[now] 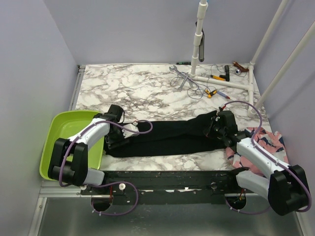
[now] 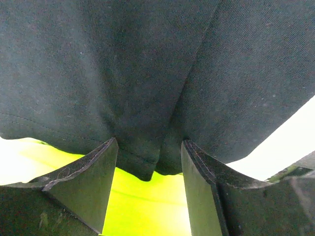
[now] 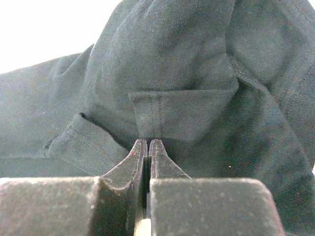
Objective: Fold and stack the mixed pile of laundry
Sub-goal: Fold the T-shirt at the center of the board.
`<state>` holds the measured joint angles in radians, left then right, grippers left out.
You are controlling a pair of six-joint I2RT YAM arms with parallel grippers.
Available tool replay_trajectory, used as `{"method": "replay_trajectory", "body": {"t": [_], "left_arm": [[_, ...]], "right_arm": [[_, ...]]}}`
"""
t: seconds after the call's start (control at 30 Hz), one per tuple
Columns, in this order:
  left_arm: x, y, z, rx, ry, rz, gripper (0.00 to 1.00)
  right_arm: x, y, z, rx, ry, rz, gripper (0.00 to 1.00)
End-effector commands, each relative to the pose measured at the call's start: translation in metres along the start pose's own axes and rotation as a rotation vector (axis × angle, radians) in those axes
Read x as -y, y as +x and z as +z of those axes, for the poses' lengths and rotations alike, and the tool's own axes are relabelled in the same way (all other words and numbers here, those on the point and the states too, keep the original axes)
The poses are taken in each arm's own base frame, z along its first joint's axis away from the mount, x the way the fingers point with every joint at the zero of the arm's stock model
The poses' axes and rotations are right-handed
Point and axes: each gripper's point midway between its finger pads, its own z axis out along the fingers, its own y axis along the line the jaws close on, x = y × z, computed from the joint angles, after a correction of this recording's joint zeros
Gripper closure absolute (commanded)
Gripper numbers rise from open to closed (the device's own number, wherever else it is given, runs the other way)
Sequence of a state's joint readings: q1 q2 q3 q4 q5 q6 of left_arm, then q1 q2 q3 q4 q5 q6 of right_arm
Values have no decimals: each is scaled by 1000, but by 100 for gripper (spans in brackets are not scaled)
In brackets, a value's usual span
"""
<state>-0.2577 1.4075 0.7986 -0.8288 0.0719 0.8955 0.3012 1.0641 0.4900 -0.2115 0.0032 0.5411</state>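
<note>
The large black garment (image 1: 167, 140) lies stretched left to right across the front of the marble table. My left gripper (image 1: 114, 139) is at its left end, next to the basin. In the left wrist view the left gripper (image 2: 150, 152) is open, and a drooping fold of the black cloth (image 2: 147, 73) hangs between the fingers unpinched. My right gripper (image 1: 213, 129) is at the garment's right end. In the right wrist view the right gripper (image 3: 148, 142) is shut on a stitched hem of the black cloth (image 3: 172, 64). The pink shark-print garment (image 1: 268, 140) lies crumpled at the right edge. The striped garment is out of view.
A lime green basin (image 1: 64, 132) sits at the front left, and it also shows under the left fingers (image 2: 142, 206). Wrenches (image 1: 179, 76), pliers (image 1: 212, 92) and a white pipe frame (image 1: 231, 83) lie at the back right. A white post (image 1: 198, 44) stands at the back.
</note>
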Motion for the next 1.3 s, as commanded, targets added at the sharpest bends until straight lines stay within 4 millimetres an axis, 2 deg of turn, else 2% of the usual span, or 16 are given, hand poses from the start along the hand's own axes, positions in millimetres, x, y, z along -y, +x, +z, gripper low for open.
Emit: {"method": "replay_trajectory", "body": {"t": [0.0,0.13,0.23,0.3,0.4,0.6,0.67,0.73,0.8,0.87,0.93,1.03,1.13,1.27], "left_arm": [[-26,0,-7,-1,-166,63,44],[-31,9,2,-43,-196,73,48],[-25,13,8,-61,-167,71,53],[-29,15,10,-71,-184,68,60],[-38,13,4,-75,-228,57,78],[-63,-3,-23,-37,-319,13,100],[-75,-8,-30,-28,-361,1,100],[-96,-16,-39,-19,-436,-16,100],[-129,-30,-54,-1,-558,-58,100],[-164,-44,-74,15,-673,-100,100],[-189,-58,-90,33,-733,-118,100],[-214,-74,-106,64,-784,-130,100],[-216,-77,-104,75,-770,-122,100],[-201,-65,-87,57,-745,-100,100]], "right_arm": [[4,0,-1,-1,17,-18,99],[3,-3,-2,5,17,-25,99],[4,-5,-4,12,28,-29,99],[6,-9,-6,24,43,-31,99],[8,-14,-8,41,64,-28,99],[15,-29,-12,87,124,-27,99],[18,-38,-11,111,157,-32,99],[19,-56,-9,152,197,-44,99],[17,-84,-5,207,242,-66,99],[10,-122,-2,259,287,-93,99],[5,-155,6,290,322,-115,99],[-1,-186,15,289,352,-137,99],[-7,-190,20,254,345,-148,99],[-15,-160,26,172,242,-152,99]]}}
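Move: The T-shirt's loose left corner lies almost under the open left fingers, some 2 cm ahead, 2 cm left and 1 cm lower; the green bin's middle is level with that hand and about 17 cm to its left. The right hand already grips the bunched right part, bound for bare board roughly 16 cm ahead and 3 cm right. From it, the yellow-handled tool lies about 20 cm straight ahead, the screwdriver 19 cm ahead and 6 cm right, the pink cloth 9 cm back and 20 cm right. The T-shirt's left corner is pinched as the left hand eases a couple of centimetres forward and left and its open fingers shut. Both hands then sweep the cloth forward and up, speeding up and slowing together: the left about 20 cm forward and 12 cm up, its fingers tipping forward some 40 degrees, the right, keeping its grip, about 15 cm forward and 10 cm up towards the tools, drifting a little right. ##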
